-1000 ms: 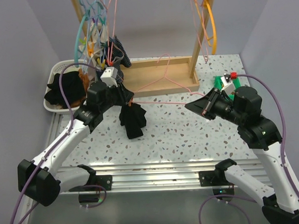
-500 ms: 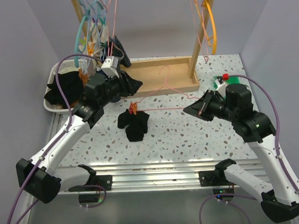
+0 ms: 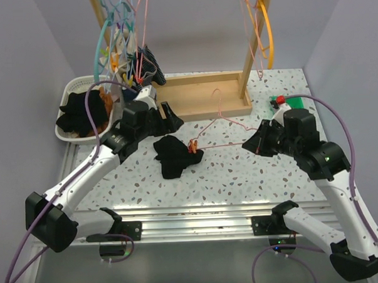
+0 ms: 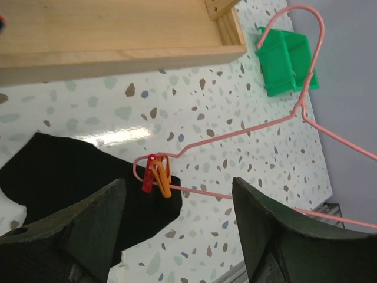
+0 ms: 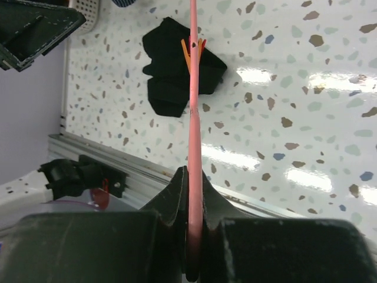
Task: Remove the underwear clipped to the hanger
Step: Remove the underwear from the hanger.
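Observation:
A black underwear (image 3: 173,156) lies crumpled on the speckled table, also seen in the left wrist view (image 4: 70,171) and the right wrist view (image 5: 174,73). A red and an orange clip (image 4: 156,175) sit on the left end of a pink wire hanger (image 3: 223,124), right at the cloth's edge; whether they still pinch it I cannot tell. My right gripper (image 5: 193,177) is shut on the hanger's bar (image 5: 192,88) at its right end. My left gripper (image 4: 177,221) hovers open just above and left of the clips, holding nothing.
A white basket (image 3: 68,90) with dark garments stands at the far left. Behind is a wooden rack base (image 3: 206,94) with hangers and striped garments (image 3: 149,65) above it. A green object (image 4: 285,59) lies at the right.
My left gripper opened and pulled back from the clip. The hanger's clipped end dropped and shifted right, and the black cloth went from hanging to lying on the table.

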Available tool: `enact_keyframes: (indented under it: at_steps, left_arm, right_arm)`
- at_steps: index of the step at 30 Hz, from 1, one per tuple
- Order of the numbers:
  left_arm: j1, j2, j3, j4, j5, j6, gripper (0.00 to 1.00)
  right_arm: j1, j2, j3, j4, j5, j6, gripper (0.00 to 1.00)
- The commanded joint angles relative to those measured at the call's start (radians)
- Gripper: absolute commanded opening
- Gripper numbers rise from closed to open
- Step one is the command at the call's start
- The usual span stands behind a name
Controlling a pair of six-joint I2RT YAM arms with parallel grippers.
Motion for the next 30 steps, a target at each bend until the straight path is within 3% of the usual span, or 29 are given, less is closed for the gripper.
enact_keyframes:
  at_steps: [1, 7, 11, 15, 18, 22, 30]
  left_arm:
    - [-0.069, 0.027, 0.016, 0.036, 0.003, -0.072, 0.76]
    - [-0.081, 0.033, 0.046, 0.059, -0.023, -0.101, 0.76]
    - [-0.083, 0.007, 0.052, 0.036, -0.041, -0.089, 0.76]
    - [-0.081, -0.036, -0.032, 0.053, -0.064, -0.097, 0.77]
    - [-0.081, -0.067, -0.116, 0.082, -0.07, -0.126, 0.77]
    - [-0.083, -0.096, -0.204, 0.119, -0.073, -0.161, 0.77]
    - [-0.087, -0.068, -0.312, 0.192, -0.066, -0.241, 0.77]
  right_arm:
    - [0.001, -0.012, 0.072, 0.018, 0.074, -0.111, 0.0]
    - [0.002, 0.065, 0.327, -0.134, 0.208, -0.288, 0.0]
    - [0.002, 0.082, 0.37, -0.151, 0.213, -0.36, 0.0]
    - [0.002, 0.076, 0.255, -0.093, 0.012, -0.342, 0.0]
    - [0.002, 0.033, 0.078, 0.04, -0.118, -0.273, 0.0]
    - [0.004, -0.004, -0.105, 0.177, -0.175, -0.205, 0.0]
    - [0.004, -0.021, -0.197, 0.213, -0.197, -0.179, 0.0]
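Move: The black underwear sits about 18 cm below the open left hand and 4 back, about 1 to its right. From the right hand, which already pinches the pink hanger's right corner, the underwear is roughly 6 cm ahead, 21 left and 22 down. The orange and red clips are some 4 cm back, 6 right and 12 below the left hand; the wooden tray's middle lies about 18 ahead, 10 right and 23 below it. The underwear at the hanger's left end is shaken: the right hand keeps its pinch on the hanger's right corner, jerks it up about 8 cm and a little left, then whips it down some 12 cm, turning slightly counter-clockwise. The left hand, open and holding nothing, shifts about 3 cm right, then sinks some 8 cm and draws back, fingers tipping down. ##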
